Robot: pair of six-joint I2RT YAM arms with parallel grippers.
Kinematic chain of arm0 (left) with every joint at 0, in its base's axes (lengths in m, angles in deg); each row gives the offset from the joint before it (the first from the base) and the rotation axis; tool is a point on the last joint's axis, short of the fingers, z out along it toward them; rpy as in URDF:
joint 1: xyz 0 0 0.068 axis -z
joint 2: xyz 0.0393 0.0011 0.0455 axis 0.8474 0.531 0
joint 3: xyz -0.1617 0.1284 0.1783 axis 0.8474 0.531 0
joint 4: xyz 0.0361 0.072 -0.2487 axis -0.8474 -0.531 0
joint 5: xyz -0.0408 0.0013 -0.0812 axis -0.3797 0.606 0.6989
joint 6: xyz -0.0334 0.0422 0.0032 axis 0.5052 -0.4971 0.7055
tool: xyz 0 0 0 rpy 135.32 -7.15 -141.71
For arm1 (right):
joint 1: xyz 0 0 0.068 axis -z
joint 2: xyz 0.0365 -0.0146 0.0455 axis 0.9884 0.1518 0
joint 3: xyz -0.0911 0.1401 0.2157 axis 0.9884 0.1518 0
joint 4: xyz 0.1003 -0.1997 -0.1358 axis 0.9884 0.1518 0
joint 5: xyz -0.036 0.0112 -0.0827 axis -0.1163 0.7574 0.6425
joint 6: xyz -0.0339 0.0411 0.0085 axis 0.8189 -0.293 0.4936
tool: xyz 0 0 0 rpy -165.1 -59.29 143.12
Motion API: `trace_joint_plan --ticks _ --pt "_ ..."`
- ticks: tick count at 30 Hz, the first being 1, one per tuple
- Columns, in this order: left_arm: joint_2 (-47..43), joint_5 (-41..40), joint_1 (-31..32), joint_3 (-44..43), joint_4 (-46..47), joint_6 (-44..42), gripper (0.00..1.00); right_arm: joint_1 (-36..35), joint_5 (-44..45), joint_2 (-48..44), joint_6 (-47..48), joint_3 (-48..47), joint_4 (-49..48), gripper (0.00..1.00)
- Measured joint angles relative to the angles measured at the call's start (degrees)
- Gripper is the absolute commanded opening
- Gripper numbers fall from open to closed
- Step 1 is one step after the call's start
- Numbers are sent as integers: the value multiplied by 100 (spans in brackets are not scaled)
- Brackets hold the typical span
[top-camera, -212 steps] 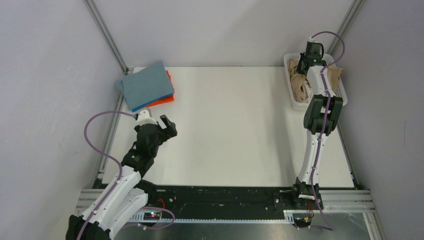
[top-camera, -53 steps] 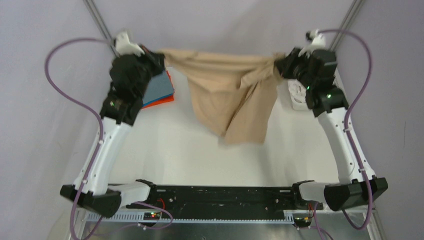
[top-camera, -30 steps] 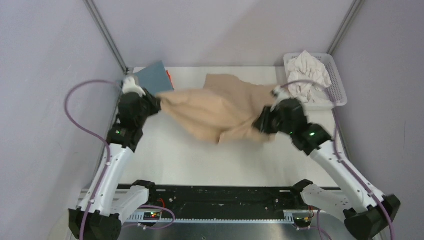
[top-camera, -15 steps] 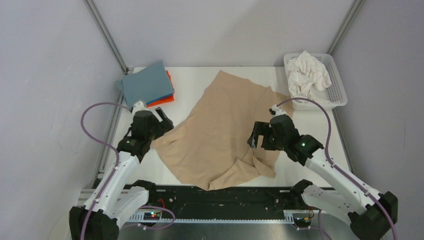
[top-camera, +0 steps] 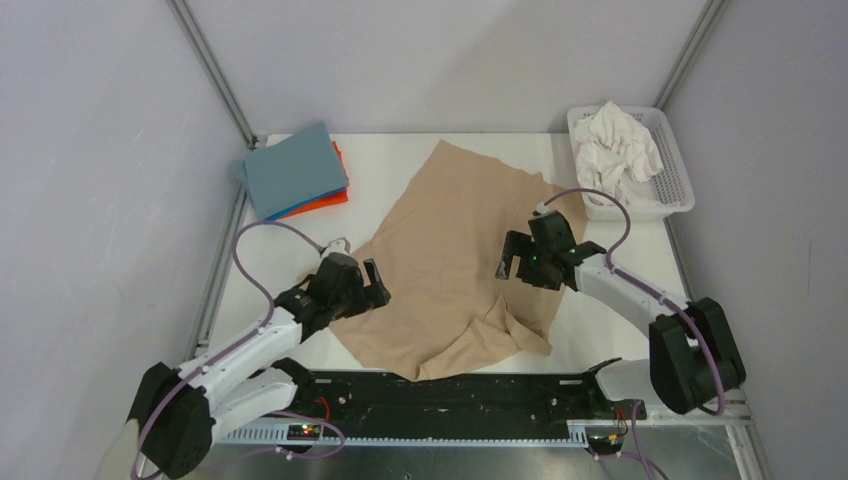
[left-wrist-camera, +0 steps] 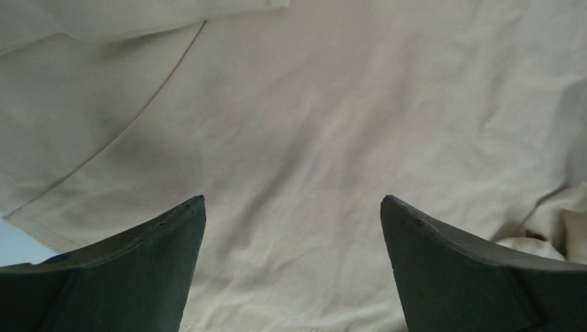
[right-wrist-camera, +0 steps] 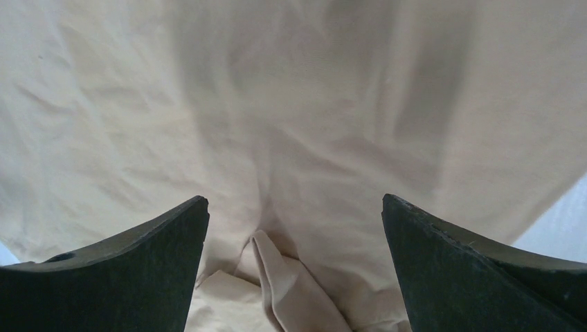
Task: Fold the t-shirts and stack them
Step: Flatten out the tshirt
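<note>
A tan-beige t-shirt (top-camera: pixel 445 250) lies spread over the middle of the table, its near right corner bunched into a fold (top-camera: pixel 510 335). My left gripper (top-camera: pixel 376 287) hovers open over the shirt's left part, with only cloth (left-wrist-camera: pixel 311 124) under its jaws (left-wrist-camera: pixel 293 202). Over the right part my right gripper (top-camera: pixel 511 264) hangs open and empty. Its wrist view shows tan cloth (right-wrist-camera: pixel 291 104) and a creased flap (right-wrist-camera: pixel 284 283) between the fingers (right-wrist-camera: pixel 294 202). A folded stack (top-camera: pixel 295 172), grey-blue on top with blue and orange edges beneath, lies at the back left.
A white slotted basket (top-camera: pixel 683 188) at the back right holds a crumpled white shirt (top-camera: pixel 615 145). Purple-grey walls and metal posts close in the table on three sides. The arm bases and a black rail run along the near edge.
Both grippers opened and let go of the tan shirt, which dropped flat onto the table. My left gripper then moved right and nearer, onto the shirt's left side; the right one stayed above it.
</note>
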Motion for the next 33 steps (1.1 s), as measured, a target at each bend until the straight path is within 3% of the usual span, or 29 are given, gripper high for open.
trace_joint_plan --ticks 6,14,18,25,29,33 --pt "1204 -35 -28 -280 673 2 100 -61 -341 319 -2 245 -240 99" --pt "4044 623 -885 -2594 1360 -369 100 -422 -813 240 -4 450 -627 99" --pt "5313 1228 -1237 -4162 1370 -503 100 -1200 -964 160 39 538 -656 98" --pt "7180 2334 -1390 -6924 741 -592 100 -3316 -1587 378 483 562 -1207 96" --pt "7740 2822 -1377 -7816 472 -590 100 -3866 -1947 994 481 201 -1788 95" --pt "7919 3001 -1364 -8150 326 -643 100 -4028 -1729 1207 485 -109 -1690 99"
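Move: Left hand: the t-shirt's far left corner lies about 38 cm ahead and 16 cm to the right, some 3 cm lower; the left sleeve end is about 17 cm left and 3 cm ahead, the folded stack 30 cm ahead and 20 cm left. Right hand: the near left corner is about 25 cm back and 21 cm left, 3 cm lower, and the ruck in the near part 16 cm back and 2 cm left. Both wide-open hands first sink about 2 cm, then part low over the t-shirt. The left sweeps forward some 32 cm and drifts right to the far left corner, rolling slightly; the right draws back and leftward across the cloth to near its near left corner, turning about 55 degrees counter-clockwise, fingertips dragging on the fabric. ##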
